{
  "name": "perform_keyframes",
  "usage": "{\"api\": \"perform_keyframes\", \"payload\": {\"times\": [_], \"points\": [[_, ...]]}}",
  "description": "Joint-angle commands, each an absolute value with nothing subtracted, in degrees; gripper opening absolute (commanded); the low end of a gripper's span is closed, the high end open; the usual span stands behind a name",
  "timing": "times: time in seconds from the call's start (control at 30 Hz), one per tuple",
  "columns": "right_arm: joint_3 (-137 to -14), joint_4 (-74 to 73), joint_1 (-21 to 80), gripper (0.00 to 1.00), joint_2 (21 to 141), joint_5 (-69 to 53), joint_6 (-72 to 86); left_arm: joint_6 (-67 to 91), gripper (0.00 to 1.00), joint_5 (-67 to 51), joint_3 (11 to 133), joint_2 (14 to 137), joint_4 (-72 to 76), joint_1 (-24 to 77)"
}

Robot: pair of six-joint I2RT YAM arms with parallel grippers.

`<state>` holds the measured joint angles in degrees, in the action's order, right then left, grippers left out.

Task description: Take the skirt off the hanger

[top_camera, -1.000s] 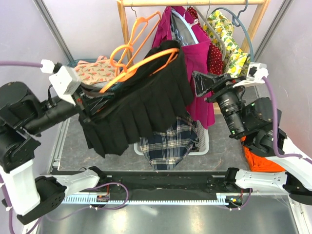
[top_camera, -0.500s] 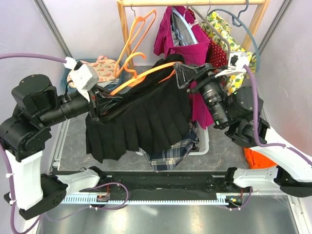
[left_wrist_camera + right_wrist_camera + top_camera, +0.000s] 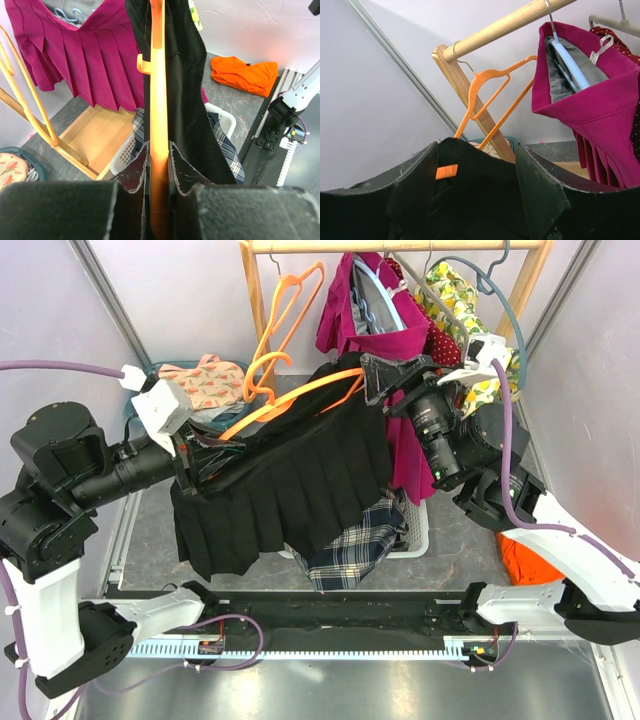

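A black pleated skirt (image 3: 290,480) hangs on an orange hanger (image 3: 290,395) that is held slanting in mid-air. My left gripper (image 3: 205,455) is shut on the hanger's lower end. In the left wrist view, its fingers (image 3: 135,170) pinch the orange bar (image 3: 158,100), with skirt cloth (image 3: 190,100) on both sides. My right gripper (image 3: 375,375) is open at the skirt's upper end. In the right wrist view, the black waistband (image 3: 480,200) and the hanger's orange tip (image 3: 446,171) lie between its spread fingers (image 3: 415,175).
A wooden rail (image 3: 400,245) at the back carries an empty orange hanger (image 3: 285,310), a magenta skirt (image 3: 400,340) and a yellow floral garment (image 3: 470,320). Below stand a white basket (image 3: 420,530) with plaid cloth, a teal bin (image 3: 160,368) and an orange cloth (image 3: 530,565).
My right arm has swung left and up until its open jaws straddle the skirt's upper end. The left arm shifted slightly with the hanger still held.
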<state>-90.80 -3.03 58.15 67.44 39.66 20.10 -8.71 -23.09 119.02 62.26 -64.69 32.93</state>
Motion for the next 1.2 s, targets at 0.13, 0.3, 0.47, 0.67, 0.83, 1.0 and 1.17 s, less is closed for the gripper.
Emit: {"api": "perform_keyframes", "payload": {"times": [0.13,0.3,0.47,0.67,0.83,1.0,1.17], "points": [[-94.30,-3.60,56.25,0.67,70.05,35.77,21.71,-8.26,0.02,-25.05,119.27,61.26,-60.47,33.05],[-94.75,-5.45,55.20,0.51,71.71,33.32,23.81,-8.26,0.02,-25.05,119.27,61.26,-60.38,33.05],[-94.83,-5.45,54.41,0.15,71.28,32.96,24.35,-8.61,0.02,-24.79,118.48,60.91,-60.38,33.05],[-99.56,-6.50,54.23,0.04,72.15,32.96,21.54,-8.88,0.02,-25.22,116.29,60.47,-60.38,33.05],[-109.93,-10.62,54.14,0.01,76.81,29.54,20.13,-9.40,0.02,-28.21,111.19,60.29,-60.82,33.05],[-117.42,-13.35,54.14,0.00,81.03,22.16,22.14,-11.25,0.02,-28.21,106.53,60.91,-61.26,33.05],[-114.89,-13.80,54.32,0.00,81.30,17.76,25.75,-11.69,0.02,-28.21,110.38,63.54,-60.91,33.05]]}}
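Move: The black skirt's waistband, at the far end of the orange hanger the left gripper still holds, lies just inside the open right fingers: some 2 cm ahead, 2 cm left and 1 cm below the right hand. From there the held hanger's hook is about 13 cm left and level, the magenta skirt's top 12 cm ahead and 4 cm right, the rack's empty hanger 16 cm ahead and 8 cm left. From the left hand the waistband end is roughly 13 cm ahead, 17 cm right. Ease the right gripper forward and left into the waistband and shut its fingers, pinching the black cloth at the hanger's end. Then lift the cloth about 6 cm while drawing it left towards the hanger's hook, turning the wrist some 10 degrees counter-clockwise. As it rises, lower the left gripper almost 6 cm, slightly forward and right, keeping its grip on the hanger. ##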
